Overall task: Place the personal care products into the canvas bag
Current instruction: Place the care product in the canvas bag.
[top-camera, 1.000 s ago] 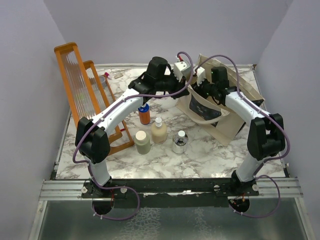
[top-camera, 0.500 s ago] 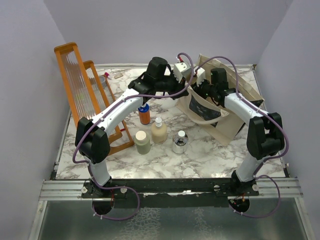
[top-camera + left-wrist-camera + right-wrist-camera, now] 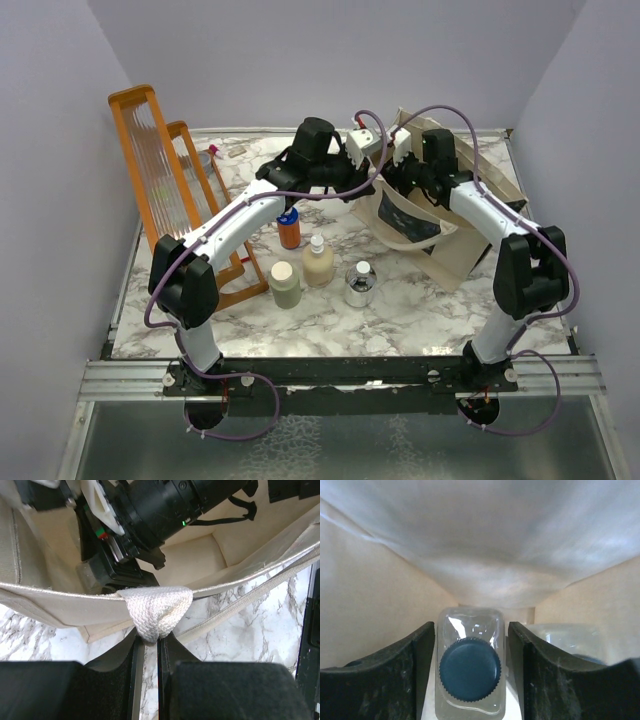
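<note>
The canvas bag point(image 3: 470, 235) lies at the back right with its mouth held up. My left gripper point(image 3: 150, 636) is shut on its woven loop handle point(image 3: 156, 611). My right gripper point(image 3: 471, 630) reaches inside the bag point(image 3: 370, 605) and is open, its fingers standing on either side of a clear bottle with a dark cap point(image 3: 470, 667), with narrow gaps showing. A second clear bottle point(image 3: 565, 637) lies just to its right. On the table stand the orange bottle point(image 3: 289, 230), the beige pump bottle point(image 3: 318, 262), the olive-grey bottle point(image 3: 284, 284) and the squat silvery one point(image 3: 359, 285).
An orange wooden rack point(image 3: 160, 180) leans at the back left beside my left arm. Small bits of litter point(image 3: 237, 152) lie by the back wall. Both wrists crowd together at the bag's mouth point(image 3: 385, 160).
Both wrists have hardly moved at the bag's mouth, and the bag's near wall looks much the same. The bottles on the table have not moved.
</note>
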`<state>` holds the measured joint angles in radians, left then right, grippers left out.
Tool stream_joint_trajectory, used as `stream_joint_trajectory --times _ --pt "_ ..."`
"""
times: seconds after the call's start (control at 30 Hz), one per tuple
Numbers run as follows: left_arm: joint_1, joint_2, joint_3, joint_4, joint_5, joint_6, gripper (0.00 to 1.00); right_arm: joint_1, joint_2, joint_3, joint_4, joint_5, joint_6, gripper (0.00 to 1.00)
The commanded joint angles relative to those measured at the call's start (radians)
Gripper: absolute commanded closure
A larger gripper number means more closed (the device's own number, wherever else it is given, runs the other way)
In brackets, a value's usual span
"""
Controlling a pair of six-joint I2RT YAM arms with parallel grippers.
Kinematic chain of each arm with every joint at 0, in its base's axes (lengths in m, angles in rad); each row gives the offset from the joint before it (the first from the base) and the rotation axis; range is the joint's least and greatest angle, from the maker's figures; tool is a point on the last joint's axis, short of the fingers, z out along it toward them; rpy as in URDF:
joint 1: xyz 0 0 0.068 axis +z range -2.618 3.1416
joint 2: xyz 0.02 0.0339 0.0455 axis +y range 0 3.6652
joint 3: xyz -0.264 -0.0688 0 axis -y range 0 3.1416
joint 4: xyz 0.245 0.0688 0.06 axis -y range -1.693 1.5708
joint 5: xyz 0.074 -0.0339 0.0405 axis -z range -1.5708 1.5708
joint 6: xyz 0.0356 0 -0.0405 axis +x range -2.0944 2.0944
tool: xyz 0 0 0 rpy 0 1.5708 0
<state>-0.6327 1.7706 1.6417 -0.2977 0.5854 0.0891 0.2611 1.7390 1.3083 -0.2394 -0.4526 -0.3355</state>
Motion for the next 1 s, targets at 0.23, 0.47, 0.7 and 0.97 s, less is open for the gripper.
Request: stream_joint_trajectory --times 0.23,0.47,0.7,0.97 --pt "-0.003 -0.031 -0.011 0.018 -0.019 0.007 1.0 0.007 -0.061 0.077 0.008 -0.01 0.009 0.22" --pt "-0.003 -0.03 -0.008 0.019 -0.018 -0.002 1.0 0.007 -0.107 0.078 -0.009 0.026 0.002 0.2" --pt "-0.004 -0.028 -0.01 0.028 -0.023 -0.012 1.0 0.007 -0.203 0.039 -0.009 0.108 0.003 0.2" --pt "-0.003 -0.019 0.028 0.014 -0.037 0.001 0.95 0.003 -0.326 0.05 -0.05 0.213 0.026 0.19"
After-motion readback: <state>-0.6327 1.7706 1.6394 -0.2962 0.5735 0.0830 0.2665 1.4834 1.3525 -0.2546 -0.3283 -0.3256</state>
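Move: Between the right hand's loosening fingers stands the care product, a clear bottle with a dark cap, its middle about 4 cm below the hand, inside the canvas bag. A second dark-capped bottle stands some 4 cm farther forward and 5 cm to the right of it. The bag's handle strap is roughly 9 cm left, 7 cm back and 7 cm above the right hand. From the left hand, the care product lies about 7 cm ahead, 9 cm right and 12 cm below. Opening its already loosening fingers wider, the right hand comes free of the care product and rises straight up at first, slowing after 3 cm. It then climbs faster away from both bottles, about 13 cm in all, tipping its fingertips up some 15 degrees. The left hand stays put, still pinching the handle strap at the bag's rim. ##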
